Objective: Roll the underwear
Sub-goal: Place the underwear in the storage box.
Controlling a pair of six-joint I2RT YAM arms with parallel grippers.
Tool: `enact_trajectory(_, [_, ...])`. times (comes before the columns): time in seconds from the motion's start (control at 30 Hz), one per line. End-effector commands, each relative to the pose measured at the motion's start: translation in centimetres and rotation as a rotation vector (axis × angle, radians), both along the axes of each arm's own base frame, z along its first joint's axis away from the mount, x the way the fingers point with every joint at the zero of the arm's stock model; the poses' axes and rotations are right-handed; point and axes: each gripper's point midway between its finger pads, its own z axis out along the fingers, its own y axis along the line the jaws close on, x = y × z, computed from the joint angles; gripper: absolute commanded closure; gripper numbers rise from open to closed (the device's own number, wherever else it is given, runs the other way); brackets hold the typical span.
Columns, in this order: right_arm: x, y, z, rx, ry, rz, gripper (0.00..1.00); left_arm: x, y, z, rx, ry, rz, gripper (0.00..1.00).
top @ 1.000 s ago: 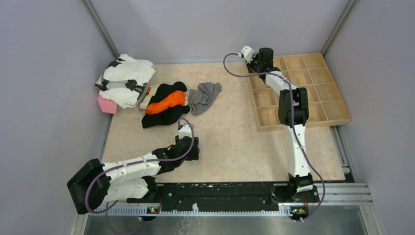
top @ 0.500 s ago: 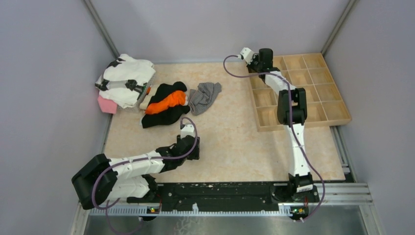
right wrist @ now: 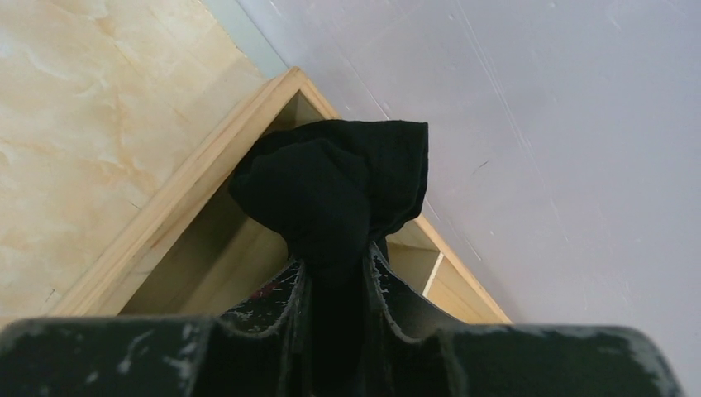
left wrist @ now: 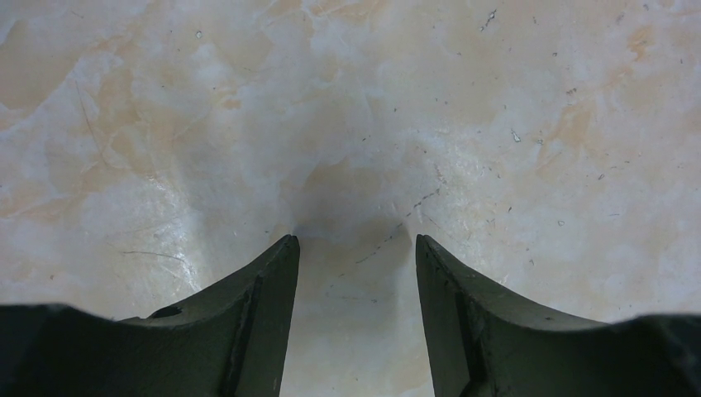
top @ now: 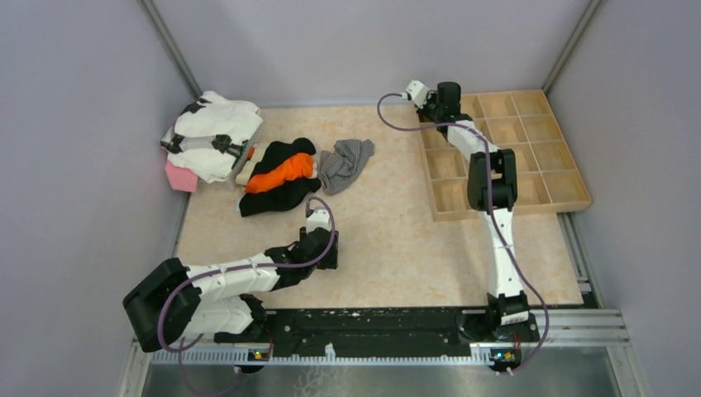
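Observation:
A rolled bundle of black underwear (right wrist: 331,182) sits pinched between the fingers of my right gripper (right wrist: 335,260), which is opening to let it go. It hangs over the far left corner cell of the wooden tray (right wrist: 207,178). From above, the right gripper (top: 446,98) reaches over that back corner of the tray (top: 570,201). The grey striped underwear (top: 345,161) lies crumpled on the table at the back middle. My left gripper (left wrist: 354,240) is open just above bare table, nothing between its fingers; from above the left gripper (top: 325,251) is at the near left.
A black garment with an orange piece on it (top: 279,178) lies left of the grey underwear. A white and black heap of clothes (top: 213,132) and a pink item (top: 180,176) sit in the back left corner. Grey walls close the sides.
The left arm has shifted slightly to the right, low over the table. The right arm stays over the tray corner with the black bundle.

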Motion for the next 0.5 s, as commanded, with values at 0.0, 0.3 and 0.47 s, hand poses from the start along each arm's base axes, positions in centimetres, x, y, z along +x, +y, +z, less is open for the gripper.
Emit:
enact_trajectory(0.0, [0.0, -3.0, -3.0, -0.018, 0.055, -0.071, 0.76, 0.6, -0.5, 0.5, -0.009, -0.006, -0.001, 0.4])
enact_trajectory(0.3, [0.5, -3.0, 0.9, 0.02, -0.003, -0.078, 0.54, 0.6, -0.7, 0.8, -0.018, -0.007, -0.006, 0.39])
enact_trajectory(0.47, [0.2, -2.2, 3.2, 0.061, -0.016, -0.044, 0.48, 0.8, -0.4, 1.3, -0.022, -0.02, 0.012, 0.4])
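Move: The right fingers still hold the rolled underwear over the storage box's far-left corner compartment, whose middle lies about 1 cm ahead, level left to right, and some 4 cm below. The next compartment is about 10 cm to the right and 1 cm ahead. The grey striped cloth lies roughly 22 cm left and 17 cm back. From the left hand, the corner compartment is some 47 cm ahead and 32 cm right, at about its height. The right fingers let go of the rolled underwear, spreading from nearly shut to about half open around it inside the corner compartment. As they part, the hand eases up and to the right by about 1 cm each, with hardly any turn of the wrist, the fingers still straddling the black cloth. ##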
